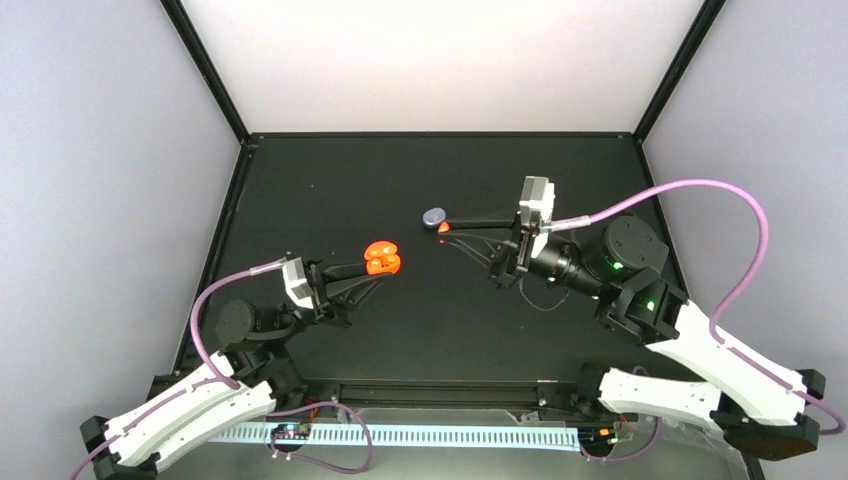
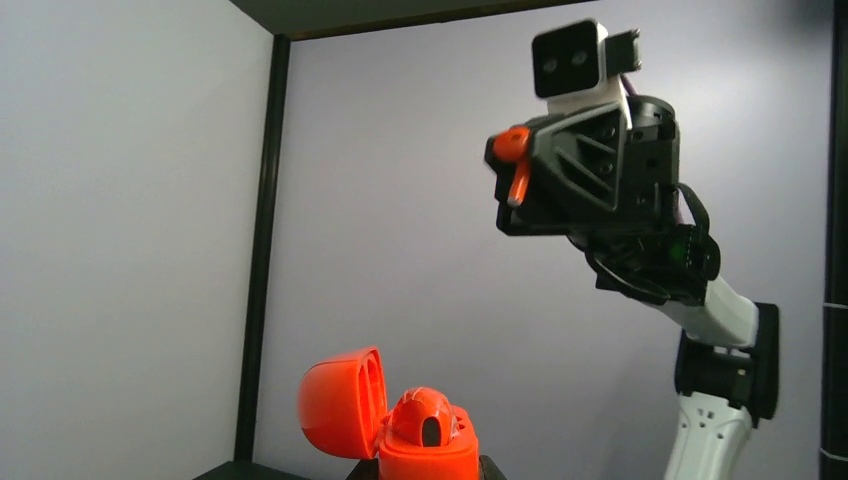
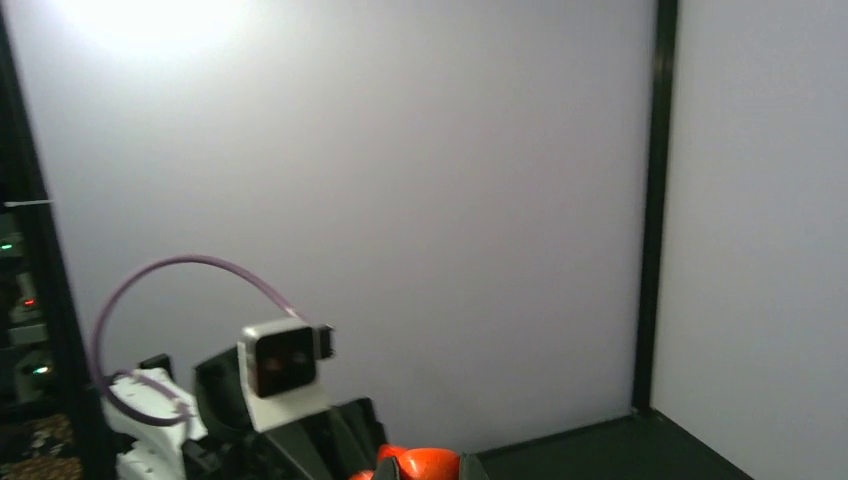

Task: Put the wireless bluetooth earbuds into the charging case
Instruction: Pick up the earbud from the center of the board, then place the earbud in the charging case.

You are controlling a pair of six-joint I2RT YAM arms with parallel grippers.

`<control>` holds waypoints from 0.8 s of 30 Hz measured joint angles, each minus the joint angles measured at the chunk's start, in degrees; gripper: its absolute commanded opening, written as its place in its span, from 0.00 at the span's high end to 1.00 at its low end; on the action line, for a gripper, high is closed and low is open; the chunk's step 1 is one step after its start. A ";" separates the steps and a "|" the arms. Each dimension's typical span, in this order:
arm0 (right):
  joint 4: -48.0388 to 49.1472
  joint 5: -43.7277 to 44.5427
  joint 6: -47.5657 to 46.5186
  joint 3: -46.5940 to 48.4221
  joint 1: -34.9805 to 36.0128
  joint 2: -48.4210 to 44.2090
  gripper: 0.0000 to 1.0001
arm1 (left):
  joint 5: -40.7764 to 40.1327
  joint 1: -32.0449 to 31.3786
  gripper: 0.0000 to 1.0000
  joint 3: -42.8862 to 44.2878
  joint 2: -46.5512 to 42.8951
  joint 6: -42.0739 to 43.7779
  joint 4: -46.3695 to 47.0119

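An orange charging case (image 1: 383,258) is held off the table with my left gripper (image 1: 378,266) shut on its base. In the left wrist view its lid (image 2: 338,402) hangs open to the left, and one orange earbud (image 2: 426,414) sits in the base (image 2: 428,456). My right gripper (image 1: 445,228) is shut on a second orange earbud (image 1: 443,228), to the right of the case and apart from it. That earbud (image 2: 515,160) shows hook-shaped at the right gripper's tip in the left wrist view, and between the fingertips as an orange earbud (image 3: 432,464) in the right wrist view.
A small grey-lavender pebble-like case (image 1: 434,215) lies on the black table (image 1: 330,180), just beyond the right gripper's tip. Black frame posts and pale walls enclose the table on three sides. Purple cables loop from both arms.
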 measured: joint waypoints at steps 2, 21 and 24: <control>0.42 -0.26 -1.27 1.53 2.36 1.29 0.99 | 1.05 0.00 0.98 0.00 1.31 -0.22 1.62; -0.68 2.19 -9.35 8.63 16.79 14.58 0.99 | 4.17 0.00 0.98 0.00 -4.59 0.20 0.94; -1.05 2.95 -9.49 9.18 17.05 15.56 0.99 | 4.26 0.00 0.98 0.00 -5.20 0.42 0.55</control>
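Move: The right hand, holding the orange earbud high above the board, has the open orange charging case about 9 cm to its left, roughly level with it front to back and some 9 cm below. The left hand already holds that case in its fingertips, the case's middle only about 1 cm above the hand point; from this hand the earbud is about 9 cm to the right, level front to back, and 9 cm higher. Leftward by about 10 cm and back about 6, the right hand carries the earbud towards the open case, rising slightly at first and then sinking, while turning some 10 degrees counter-clockwise and rolling its left side down; its fingers keep their pinch. The left hand keeps hold of the case and eases back about 3 cm and up 2, drifting a little left, its fingertips tilting slightly up. ##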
